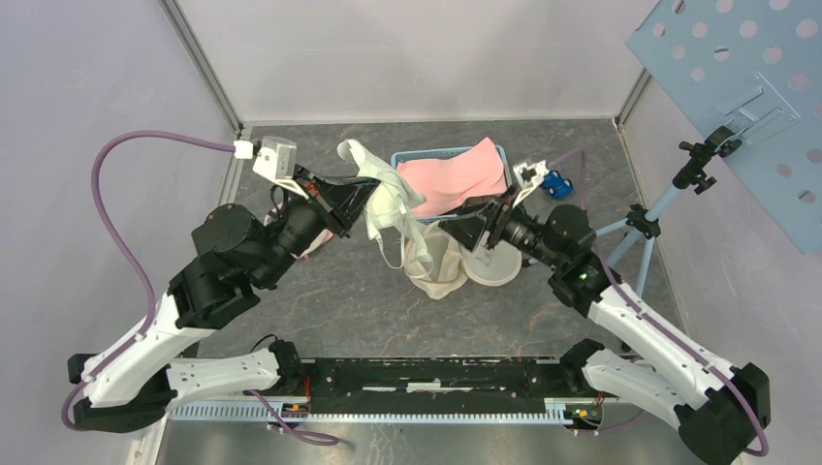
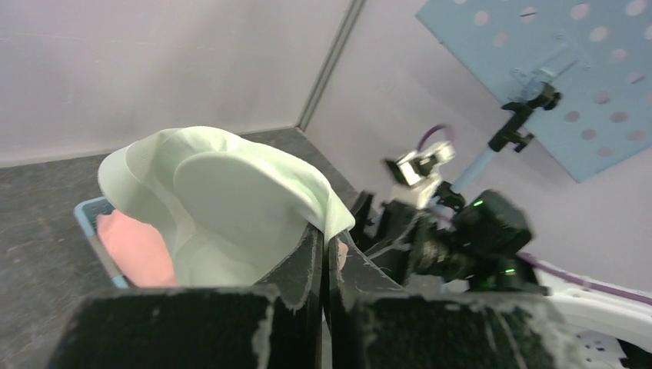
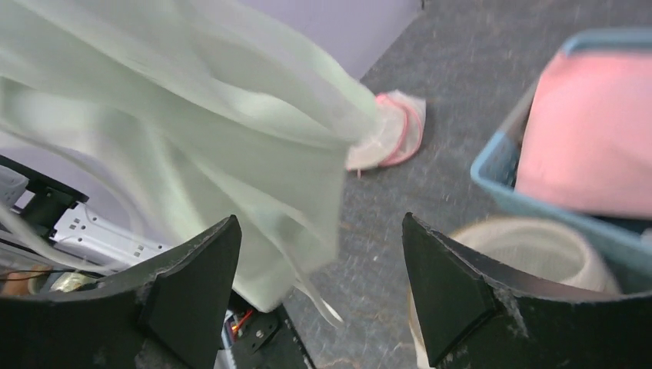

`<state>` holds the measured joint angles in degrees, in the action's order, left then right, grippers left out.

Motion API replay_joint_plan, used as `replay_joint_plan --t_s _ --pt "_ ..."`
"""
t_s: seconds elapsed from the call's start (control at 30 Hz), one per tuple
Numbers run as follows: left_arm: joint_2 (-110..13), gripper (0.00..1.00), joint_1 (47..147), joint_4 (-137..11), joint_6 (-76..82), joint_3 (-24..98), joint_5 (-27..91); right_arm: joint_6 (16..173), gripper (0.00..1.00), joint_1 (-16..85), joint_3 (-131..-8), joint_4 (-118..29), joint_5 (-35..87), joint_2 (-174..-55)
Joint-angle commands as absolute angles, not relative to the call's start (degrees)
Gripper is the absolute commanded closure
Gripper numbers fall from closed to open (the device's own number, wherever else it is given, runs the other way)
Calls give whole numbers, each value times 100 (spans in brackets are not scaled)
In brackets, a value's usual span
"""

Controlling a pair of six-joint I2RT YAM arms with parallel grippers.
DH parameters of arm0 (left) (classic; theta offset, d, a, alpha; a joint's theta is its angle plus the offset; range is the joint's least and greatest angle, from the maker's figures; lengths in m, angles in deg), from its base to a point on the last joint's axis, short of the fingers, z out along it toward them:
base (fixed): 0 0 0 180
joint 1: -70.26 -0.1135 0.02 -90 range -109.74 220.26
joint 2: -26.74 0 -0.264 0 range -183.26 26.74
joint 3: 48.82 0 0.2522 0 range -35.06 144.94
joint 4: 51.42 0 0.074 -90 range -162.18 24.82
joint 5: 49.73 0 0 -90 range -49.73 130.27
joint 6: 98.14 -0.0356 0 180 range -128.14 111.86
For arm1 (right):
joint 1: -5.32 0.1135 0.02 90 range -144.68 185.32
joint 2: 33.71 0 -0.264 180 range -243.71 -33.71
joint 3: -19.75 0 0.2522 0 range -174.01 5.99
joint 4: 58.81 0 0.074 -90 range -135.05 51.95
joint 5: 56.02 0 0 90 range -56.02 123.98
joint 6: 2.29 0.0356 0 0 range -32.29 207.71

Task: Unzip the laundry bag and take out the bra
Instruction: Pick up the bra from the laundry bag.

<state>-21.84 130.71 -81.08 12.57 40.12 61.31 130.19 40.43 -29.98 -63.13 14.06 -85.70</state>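
Note:
The pale green bra point(image 1: 380, 194) hangs in the air over the table, and my left gripper point(image 1: 365, 203) is shut on its edge. In the left wrist view the black fingers point(image 2: 311, 254) meet on the bra point(image 2: 223, 200) fabric at the gripper point(image 2: 327, 232) tips. The cream mesh laundry bag point(image 1: 433, 268) lies slumped on the table below the bra. My right gripper point(image 1: 450, 230) is just right of the hanging bra and above the bag, open. In the right wrist view the gripper point(image 3: 319, 223) has nothing between its fingers; the bra point(image 3: 200, 131) hangs beyond them.
A blue basket point(image 1: 412, 156) with a pink cloth point(image 1: 456, 174) stands behind the bag. A small pink-rimmed mesh item point(image 3: 388, 131) lies on the table at the left. A blue toy point(image 1: 555, 184) and a tripod point(image 1: 645, 221) are at the right.

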Motion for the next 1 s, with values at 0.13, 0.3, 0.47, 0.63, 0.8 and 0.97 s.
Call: replay_joint_plan --t_s 0.13,0.3,0.47,0.63,0.8,0.97 --pt "-2740 98 13046 -9025 1936 4639 7601 10686 19 4204 -5633 -3885 1640 -8932" --pt "-3119 98 13048 -9551 2763 4973 8264 10233 18 4573 -6377 -3232 1779 -9260" --pt "-3476 98 13045 -10167 3683 5356 8628 10051 16 4980 -6810 -3043 1660 -9649" --pt "-3741 98 13046 -10463 4069 5579 8769 9837 15 5354 -7102 -2905 1814 -9865" --pt "-4045 98 13039 -10931 4510 5830 8917 9631 15 5629 -7392 -2767 1841 -10044" --pt "-4093 98 13046 -10981 4938 5859 8902 9484 15 5925 -7479 -2696 2341 -10148"
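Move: The left hand already holds the bra. The blue basket lies about 22 cm ahead of it, 13 cm to its right and 45 cm below; the laundry bag about 8 cm ahead, 11 cm right and 46 cm below. From the empty right hand, the bra's middle hangs some 10 cm to the left, 3 cm back and 12 cm higher. The laundry bag lies 27 cm below it, 4 cm ahead and 2 cm left. Keep the left gripper shut on the bra and bring it forward and down about 7 cm each way, tipping the fingers down and swinging them counter-clockwise to point forward. Raise the open right gripper quickly about 13 cm, then ease it left and a little back and down, rolling it some 30 degrees, so the hanging bra comes in front of its jaws; don't close yet. ##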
